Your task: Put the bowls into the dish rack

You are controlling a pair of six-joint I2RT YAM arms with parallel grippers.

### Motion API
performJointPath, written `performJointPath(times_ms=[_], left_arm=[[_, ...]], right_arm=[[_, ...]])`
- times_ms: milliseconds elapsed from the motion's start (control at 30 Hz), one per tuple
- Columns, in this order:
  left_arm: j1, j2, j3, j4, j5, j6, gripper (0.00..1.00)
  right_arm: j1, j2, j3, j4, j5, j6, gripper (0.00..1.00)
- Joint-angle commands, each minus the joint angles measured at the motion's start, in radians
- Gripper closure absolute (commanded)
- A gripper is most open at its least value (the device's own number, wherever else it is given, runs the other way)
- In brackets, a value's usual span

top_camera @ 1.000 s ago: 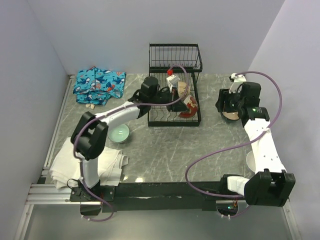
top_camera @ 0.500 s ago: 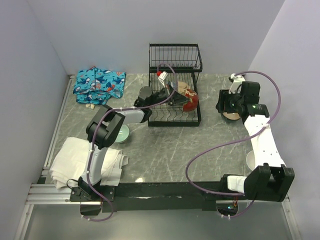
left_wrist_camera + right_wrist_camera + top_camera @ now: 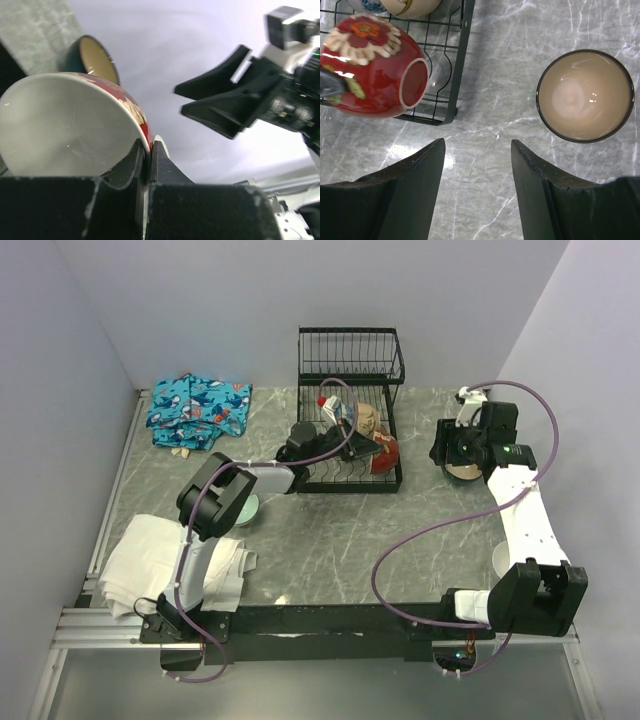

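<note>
A red flowered bowl lies on its side at the right front corner of the black wire dish rack. My left gripper is shut on its rim, and the white inside fills the left wrist view. A cream bowl and a blue-and-white bowl stand in the rack behind it. My right gripper hangs open over bare table, right of the rack. A dark-rimmed bowl with a cream inside sits upright just beyond its right finger. A pale green bowl sits by my left arm.
A blue patterned cloth lies at the back left and a white towel at the front left. A white bowl shows partly under my right arm. Walls close in the table on three sides.
My left arm has folded in and turned its wrist, tipping the red bowl and shifting it slightly over the rack's right front corner. The right gripper has barely moved.
</note>
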State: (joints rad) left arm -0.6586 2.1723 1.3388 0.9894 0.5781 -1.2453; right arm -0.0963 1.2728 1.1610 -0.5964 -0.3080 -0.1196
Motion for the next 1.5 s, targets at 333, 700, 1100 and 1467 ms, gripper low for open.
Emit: performJointPath(times_ms=[333, 700, 1100, 1467], left_arm=[[-0.026, 0.035, 0.037, 0.006, -0.09, -0.017, 0.99], [-0.027, 0.084, 0.042, 0.049, -0.087, -0.088, 0.99], [0.017, 0.112, 0.066, 0.08, -0.032, -0.108, 0.99], [0.056, 0.161, 0.144, 0.009, 0.077, -0.062, 0.94]], right_arm=[[-0.008, -0.016, 0.014, 0.011, -0.019, 0.012, 0.38], [-0.008, -0.009, -0.011, 0.018, -0.028, 0.026, 0.38], [-0.008, 0.014, -0.001, 0.026, -0.025, 0.038, 0.39], [-0.008, 0.03, 0.011, 0.03, -0.016, 0.04, 0.39]])
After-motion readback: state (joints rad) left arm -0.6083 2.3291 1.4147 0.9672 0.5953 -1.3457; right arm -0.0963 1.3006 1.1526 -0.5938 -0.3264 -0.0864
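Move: Just below the left hand, which already holds the red bowl by its rim, is the free spot at the rack's near right corner: about 8 cm down, 3 cm ahead and 3 cm right. The cream bowl in the rack stands some 11 cm ahead, level sideways, with the blue bowl 6 cm to the left of it. The brown bowl on the table is roughly 24 cm right and 2 cm ahead. From the right hand the spot lies about 16 cm left, 4 cm ahead and 9 cm below. Lowering the red bowl towards the rack's near right corner, the left hand sinks about 5 cm quickly, then all but stops at that height. It next eases forward towards the cream bowl, ending some 3.5 cm farther out and 6 cm lower than it began. The wrist rolls about 10 degrees, forward side dipping, and the shut fingers keep their pinch on the rim. ##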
